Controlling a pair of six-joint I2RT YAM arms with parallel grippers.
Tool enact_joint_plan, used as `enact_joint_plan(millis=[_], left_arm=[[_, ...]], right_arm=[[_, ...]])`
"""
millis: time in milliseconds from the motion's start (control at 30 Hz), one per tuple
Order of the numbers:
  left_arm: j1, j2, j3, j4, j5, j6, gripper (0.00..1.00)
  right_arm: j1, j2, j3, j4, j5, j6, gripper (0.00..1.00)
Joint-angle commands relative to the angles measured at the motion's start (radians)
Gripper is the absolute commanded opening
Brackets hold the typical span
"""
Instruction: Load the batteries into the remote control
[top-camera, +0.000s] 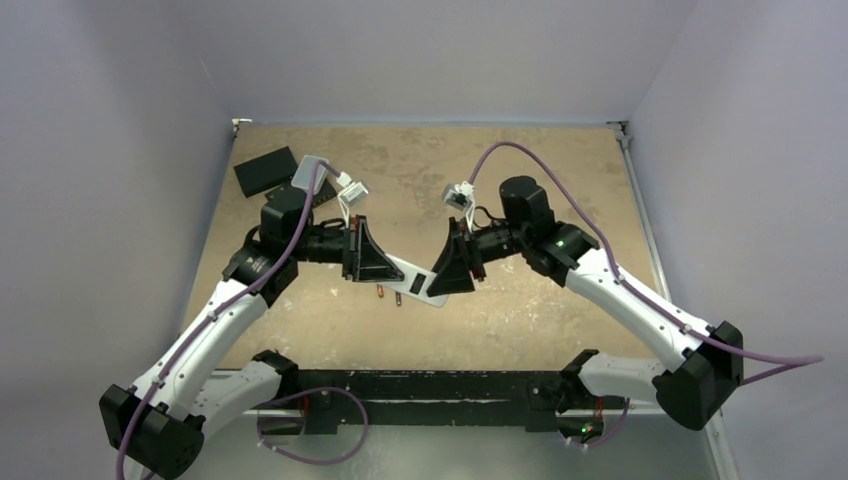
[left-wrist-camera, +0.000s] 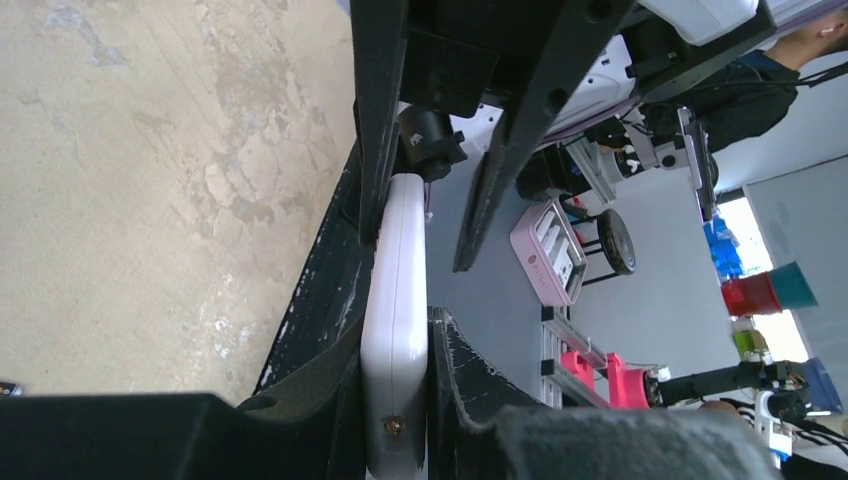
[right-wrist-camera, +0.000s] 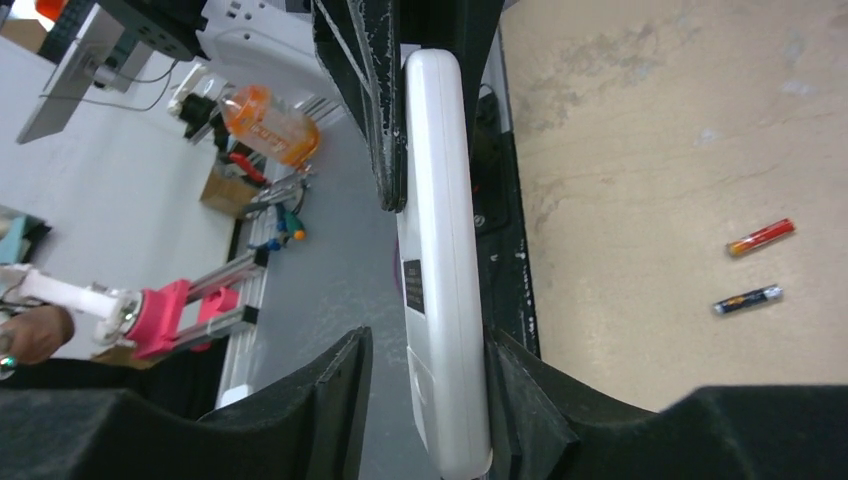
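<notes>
The white remote control (top-camera: 415, 283) is held above the table between both arms, its long side running from one gripper to the other. My left gripper (top-camera: 383, 268) is shut on one end of it; in the left wrist view both pads press the remote control (left-wrist-camera: 395, 330) edge-on. My right gripper (right-wrist-camera: 428, 340) is open around the other end: one finger touches the remote control (right-wrist-camera: 440, 260), the other stands apart with a gap. Its plain back with a small dark label faces that gap. A reddish-orange battery (right-wrist-camera: 760, 238) and a dark battery (right-wrist-camera: 747, 299) lie on the table below.
A flat black slab (top-camera: 265, 170) and a light grey rounded box (top-camera: 312, 172) sit at the back left, with a second dark, flat thing beside them. The two batteries (top-camera: 390, 295) lie just under the left gripper. Walls close the table on three sides.
</notes>
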Motion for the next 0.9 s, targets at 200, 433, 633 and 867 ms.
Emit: enact_joint_plan(millis=[200,433,633,867], left_arm=[[-0.003,-0.032,-0.006,0.102,-0.105,-0.088,0.00],[-0.002,-0.056,-0.019,0.147,-0.180,-0.151,0.00],[-0.002,-0.076,-0.046,0.203,-0.223,-0.210,0.00],[-0.002,-0.115,-0.085,0.285,-0.283,-0.292,0.00]], right_arm=[[-0.040,-0.145,-0.043,-0.020,0.202,0.024,0.63],[-0.044,-0.273,-0.119,0.025,0.386,0.123,0.69],[-0.045,-0.383,-0.193,0.089,0.590,0.278,0.74],[-0.045,-0.443,-0.239,0.110,0.732,0.424,0.76]])
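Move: The left hand already grips one end of the remote, the remote's middle lying about 4 cm to its right and 1 cm back. From that hand the black-and-silver battery is some 8 cm ahead, straight in line, and the red battery about 10 cm ahead and 4 cm left, both roughly 27 cm below. From the right hand, the remote's middle is about 5 cm left and 1 cm ahead. Right hand backs off the remote rightward and forward some 7 cm, opening wider; left swings it forward, 15 degrees counter-clockwise. ##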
